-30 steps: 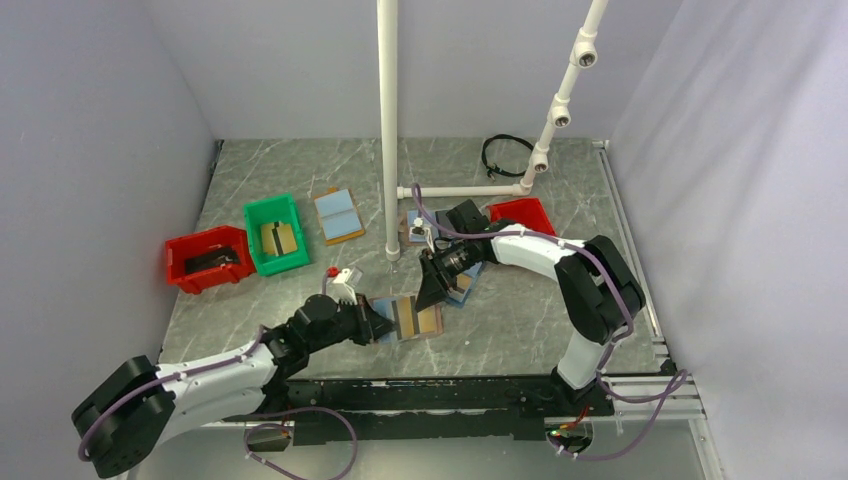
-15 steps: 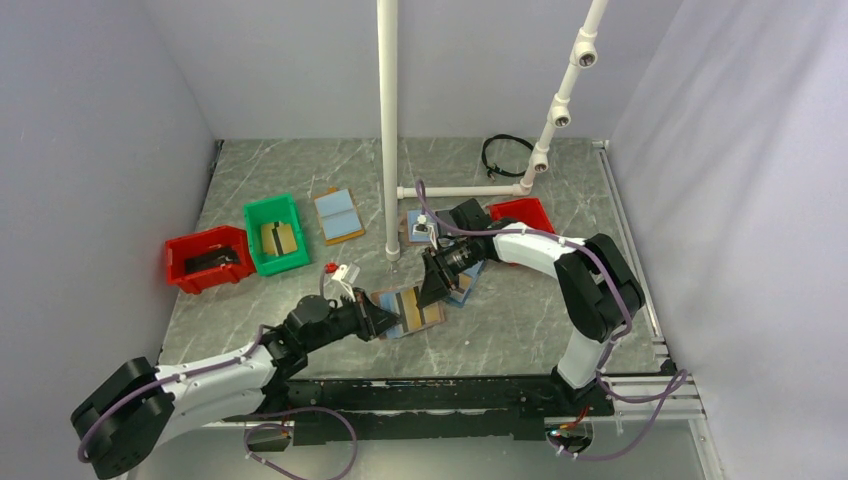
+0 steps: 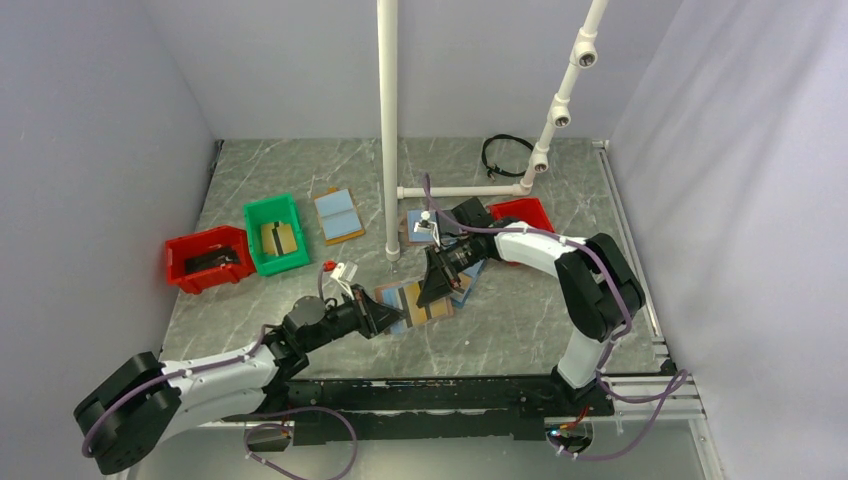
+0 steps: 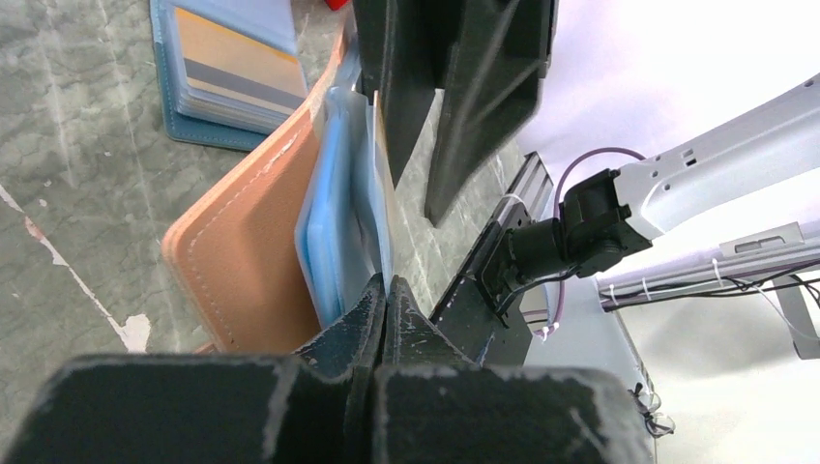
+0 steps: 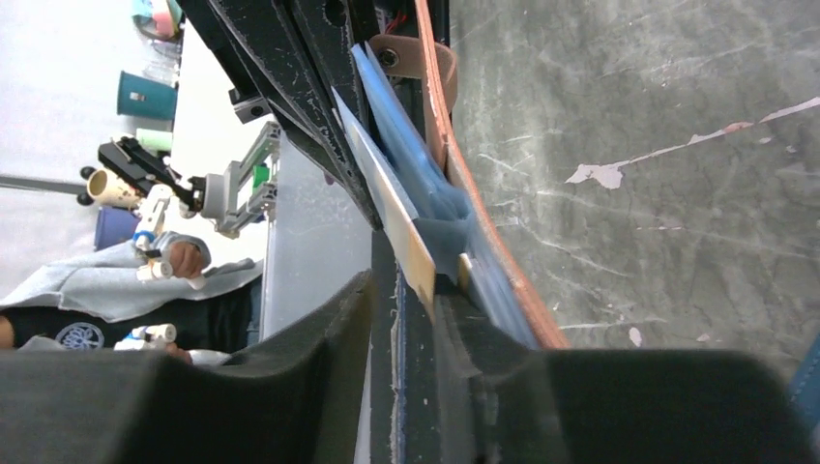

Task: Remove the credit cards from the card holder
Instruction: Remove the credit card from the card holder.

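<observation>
The card holder [image 3: 412, 304], tan-brown outside and light blue inside, is tilted up off the table between both grippers. My left gripper [image 3: 384, 318] is shut on a thin blue pocket edge at its near-left side [image 4: 387, 285], and the tan cover [image 4: 247, 261] stands beside the fingers. A gold-tan credit card [image 3: 417, 299] with a dark band shows in the open holder. My right gripper [image 3: 432, 292] is at the holder's middle. In the right wrist view its jaws [image 5: 406, 285] stand open around a thin card edge [image 5: 392, 208] poking from the blue pocket, with a gap to the left finger.
A navy-rimmed holder with a yellow-striped card [image 4: 227, 72] lies just behind, under the right arm [image 3: 463, 284]. A tan holder with blue halves [image 3: 338, 214], a green bin [image 3: 276, 233] and a red bin [image 3: 208, 258] sit to the left. A white pipe [image 3: 388, 130] stands upright close behind.
The card holder has shifted up and a little right, rising off the table with the left gripper. The right gripper has followed it and its jaws have narrowed.
</observation>
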Available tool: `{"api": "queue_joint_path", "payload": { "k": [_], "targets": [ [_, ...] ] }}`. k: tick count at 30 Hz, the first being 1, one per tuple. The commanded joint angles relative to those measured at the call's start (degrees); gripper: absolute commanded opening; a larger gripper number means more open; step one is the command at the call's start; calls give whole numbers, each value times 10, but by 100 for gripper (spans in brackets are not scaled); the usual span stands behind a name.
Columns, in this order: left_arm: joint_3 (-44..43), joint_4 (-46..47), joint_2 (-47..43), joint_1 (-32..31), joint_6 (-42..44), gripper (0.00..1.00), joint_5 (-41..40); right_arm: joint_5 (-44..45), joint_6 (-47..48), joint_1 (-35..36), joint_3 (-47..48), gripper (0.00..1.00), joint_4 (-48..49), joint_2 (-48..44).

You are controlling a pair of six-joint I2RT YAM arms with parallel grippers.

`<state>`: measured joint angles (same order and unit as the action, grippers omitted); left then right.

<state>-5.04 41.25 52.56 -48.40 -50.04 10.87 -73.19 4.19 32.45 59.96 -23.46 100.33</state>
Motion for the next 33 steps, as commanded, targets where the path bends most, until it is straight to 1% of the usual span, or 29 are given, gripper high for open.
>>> {"api": "queue_joint_path", "payload": {
  "k": [1,4,6,16,21,24,27,33],
  "targets": [
    [-6,72,11,1,-2,0,11,-37,-8,0,5,25,26,3],
    [-2,54,-4,1,-5,0,1,-37,-4,0,10,8,17,8],
    [3,30,-27,1,-8,0,-12,-35,2,0,14,1,9,13],
    [33,-106,-175,2,-18,0,-54,-22,19,-4,21,0,-12,21],
    [45,-158,-221,2,-25,0,-72,-15,48,-6,32,0,-41,25],
    [46,-200,-229,2,-39,0,-90,-3,98,-8,52,0,-95,29],
    [46,-227,-217,2,-58,0,-105,4,159,-15,70,0,-145,31],
    [42,-194,-149,3,-74,0,-105,15,212,-23,84,0,-189,28]
  ]
}}
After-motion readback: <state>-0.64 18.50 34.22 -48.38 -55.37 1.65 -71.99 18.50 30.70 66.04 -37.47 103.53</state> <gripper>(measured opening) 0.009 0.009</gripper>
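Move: The credit card stands out of the holder's sleeve between the right hand's open fingers, its middle about 3 cm to their left and level ahead. The card holder's middle is about 1 cm left, 1 cm back and 3 cm below that hand; a blue card holder lies roughly 8 cm right, 4 cm farther out and 7 cm down. From the left hand, still pinching the holder's blue sleeve, the card is about 3 cm ahead and 2 cm right. Right fingers close on the card while the left hand pulls the holder some 4 cm left, then down. ##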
